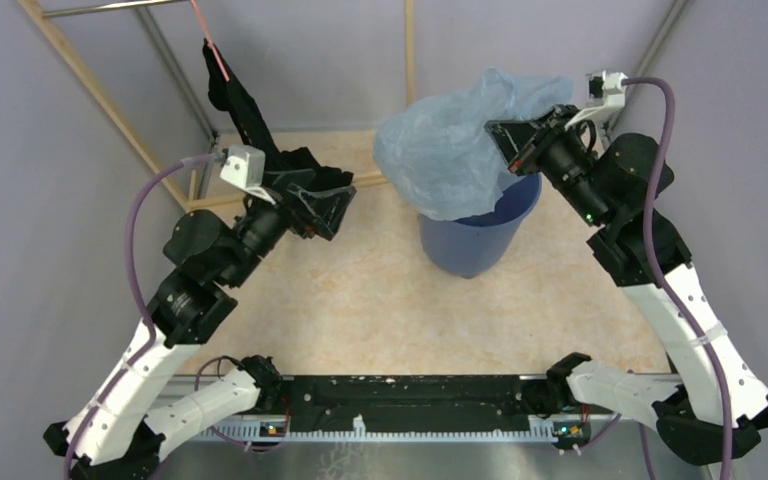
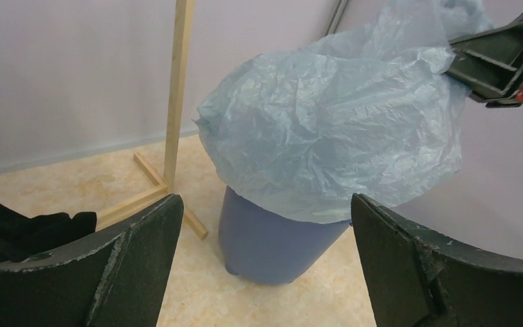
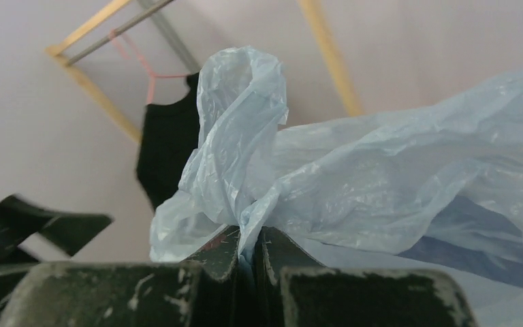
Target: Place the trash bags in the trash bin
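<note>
A pale-blue translucent trash bag [image 1: 450, 140] hangs spread over the top of the round blue trash bin [image 1: 475, 240], covering part of its rim. My right gripper [image 1: 508, 140] is shut on the bag's right edge, above the bin; in the right wrist view the film [image 3: 327, 170] is pinched between the closed fingers [image 3: 228, 252]. My left gripper [image 1: 332, 205] is open and empty, left of the bin and apart from it. In the left wrist view the bag [image 2: 327, 129] drapes over the bin [image 2: 272, 242] ahead of my open fingers [image 2: 136, 259].
A black garment [image 1: 245, 115] hangs on a pink hanger from a wooden rack [image 1: 110, 95] at the back left, its lower part by my left gripper. Grey walls close in on all sides. The floor is beige.
</note>
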Robot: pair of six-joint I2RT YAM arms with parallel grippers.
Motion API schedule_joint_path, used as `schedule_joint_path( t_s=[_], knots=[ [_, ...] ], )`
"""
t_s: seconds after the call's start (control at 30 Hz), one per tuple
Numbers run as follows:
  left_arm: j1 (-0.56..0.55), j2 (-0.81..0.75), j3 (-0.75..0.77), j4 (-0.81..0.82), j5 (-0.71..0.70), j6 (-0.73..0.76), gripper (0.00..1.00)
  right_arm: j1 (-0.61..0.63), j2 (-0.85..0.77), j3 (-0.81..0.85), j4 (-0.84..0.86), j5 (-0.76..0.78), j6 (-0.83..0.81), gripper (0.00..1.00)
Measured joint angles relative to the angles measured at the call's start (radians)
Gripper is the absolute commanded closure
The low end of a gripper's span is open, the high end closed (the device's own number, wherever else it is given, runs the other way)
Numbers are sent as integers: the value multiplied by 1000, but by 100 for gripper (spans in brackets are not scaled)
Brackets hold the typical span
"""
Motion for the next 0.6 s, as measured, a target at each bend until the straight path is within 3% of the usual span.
schedule_joint_path(
  t_s=[0.1,0.2,0.6],
  knots=[
    [0,43,16,4,8,3,1,0,28,40,18,-113,20,100],
    [0,77,21,3,16,2,1,0,22,45,23,-124,40,100],
    [0,223,61,41,105,-9,4,-8,-34,20,-156,396,67,100]
  ],
)
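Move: The right hand already pinches the gathered top of the blue bag; the bin stands some 9 cm ahead of it and 2 cm left, its middle roughly 35 cm lower. The bag's body floats about 8 cm left of that hand, 5 cm ahead and 6 cm lower, while the wooden stand's foot is about 24 cm ahead, 14 cm left. From the open left hand, the bag's body lies roughly 11 cm ahead and 18 cm right, and the black garment about 25 cm ahead, 12 cm left. Keeping its closed pinch on the bag, the right hand finishes a small swing of some 2 cm left and up, then whips back about 9 cm to the right while sinking about 4 cm and turning some 30 degrees clockwise, which hauls the bag's gathered end towards the bin's right side. The left hand, still wide open and touching nothing, closes in on the bag's body from the left, going about 5 cm right, 4 cm forward and a little down, its fingers tipping slightly downward. ##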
